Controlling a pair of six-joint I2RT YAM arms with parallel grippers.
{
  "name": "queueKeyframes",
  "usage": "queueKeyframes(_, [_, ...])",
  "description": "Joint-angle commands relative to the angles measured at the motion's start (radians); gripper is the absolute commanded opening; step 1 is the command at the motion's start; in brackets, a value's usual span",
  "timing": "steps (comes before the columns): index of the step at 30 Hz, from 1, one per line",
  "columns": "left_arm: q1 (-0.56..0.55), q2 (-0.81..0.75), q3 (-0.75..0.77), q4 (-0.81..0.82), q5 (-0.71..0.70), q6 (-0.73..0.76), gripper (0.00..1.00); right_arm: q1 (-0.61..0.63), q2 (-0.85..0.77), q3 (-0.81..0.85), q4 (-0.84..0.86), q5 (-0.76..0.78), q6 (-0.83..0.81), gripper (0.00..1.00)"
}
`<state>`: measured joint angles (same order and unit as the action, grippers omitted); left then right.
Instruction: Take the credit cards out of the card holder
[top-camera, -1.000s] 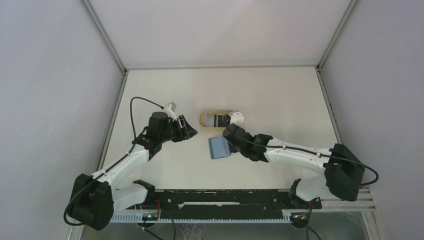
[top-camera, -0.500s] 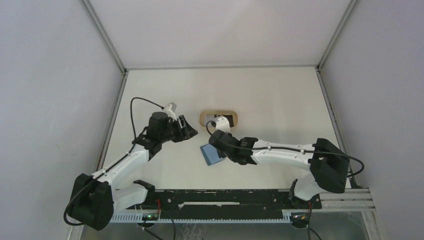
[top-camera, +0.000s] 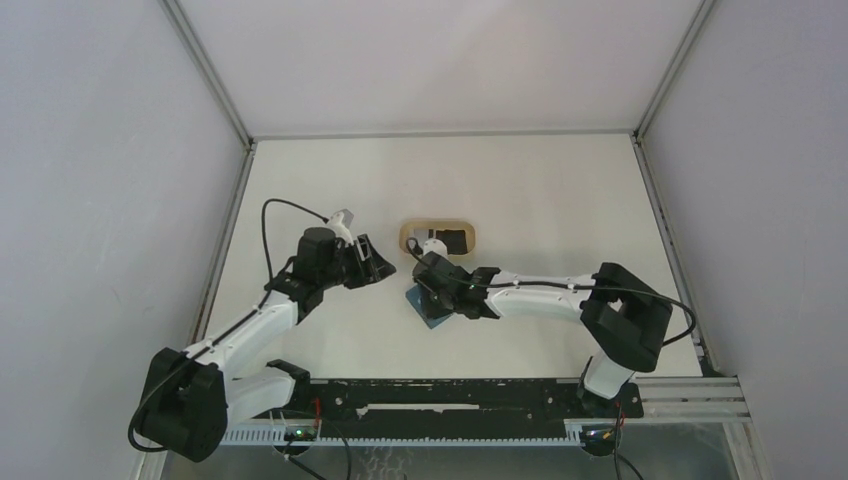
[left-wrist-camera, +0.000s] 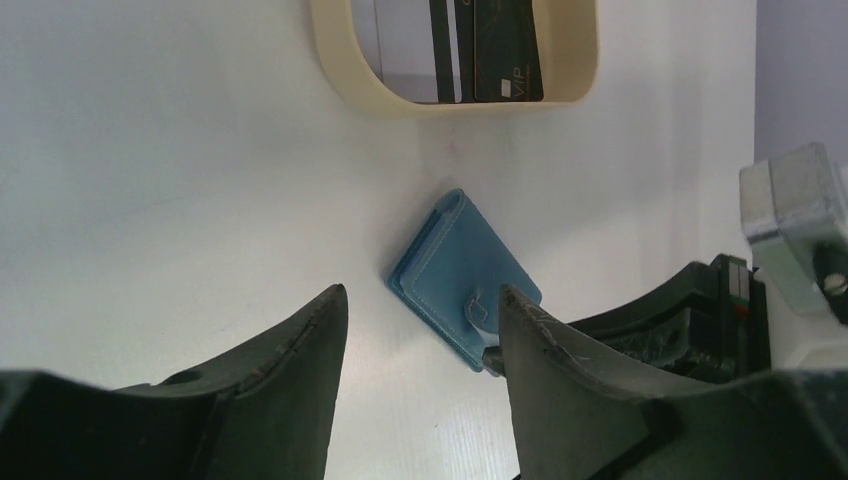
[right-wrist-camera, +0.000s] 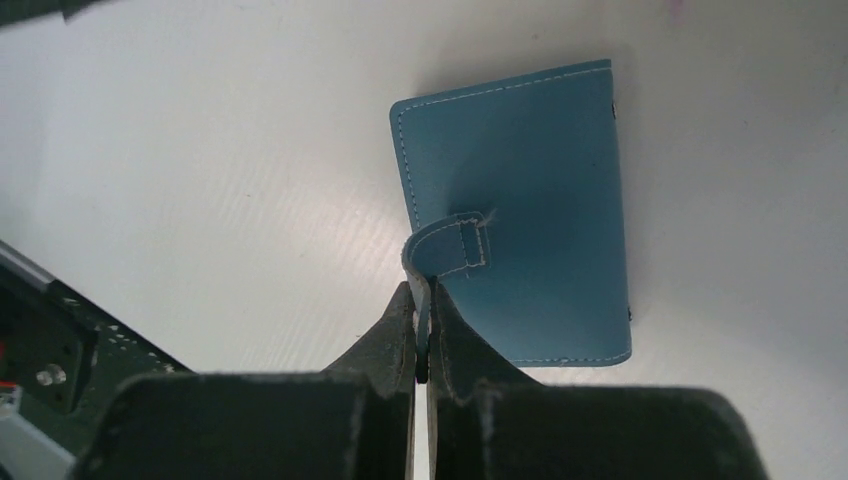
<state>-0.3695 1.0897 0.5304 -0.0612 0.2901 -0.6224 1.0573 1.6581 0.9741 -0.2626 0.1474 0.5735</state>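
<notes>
The teal-blue card holder (right-wrist-camera: 530, 230) lies folded shut on the white table; it also shows in the top view (top-camera: 430, 310) and the left wrist view (left-wrist-camera: 460, 270). My right gripper (right-wrist-camera: 420, 295) is shut on its small snap tab (right-wrist-camera: 450, 250), which is lifted off the cover. My left gripper (left-wrist-camera: 420, 305) is open and empty, hovering just left of the holder (top-camera: 385, 262). A black card (left-wrist-camera: 505, 50) and a white card with a black stripe (left-wrist-camera: 405, 45) lie in the tan tray (left-wrist-camera: 340, 70).
The tan oval tray (top-camera: 405, 238) sits just behind the card holder. The right arm's forearm (top-camera: 540, 295) stretches across the table to the right. Grey walls close in the table on three sides.
My right gripper has swung left, away from the tray, still holding the card holder, which has turned and shifted slightly left. The left arm has barely moved.
</notes>
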Motion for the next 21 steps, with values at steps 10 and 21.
queueKeyframes(10, [-0.007, 0.002, -0.044, 0.149, 0.121, -0.048, 0.61, -0.237, -0.297, -0.142, 0.119, -0.189, 0.087, 0.0])
queueKeyframes(21, [-0.14, 0.105, 0.012, 0.271, 0.12, -0.127, 0.6, -0.432, -0.293, -0.42, 0.328, -0.265, 0.123, 0.0])
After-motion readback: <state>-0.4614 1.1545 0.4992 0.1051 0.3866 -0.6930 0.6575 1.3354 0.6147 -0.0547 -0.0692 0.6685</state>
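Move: The right hand holds the strap of the closed card holder, whose middle lies about 4 cm ahead of it, neither left nor right, and some 2 cm lower. The cream tray stands roughly 16 cm ahead and 1 cm to the right. From the open left hand, the card holder is about 7 cm to the right, 3 cm back and 7 cm below; the tray is some 10 cm ahead and 8 cm right. Still pinching the strap, the right hand pulls the card holder's cover in an arc: up about 6 cm while going forward and right, then on to the right and down again, some 10 cm right in all, turning roughly 20 degrees clockwise with its left side rolling up. The left hand, fingers open, then slides about 4 cm right towards the card holder. ##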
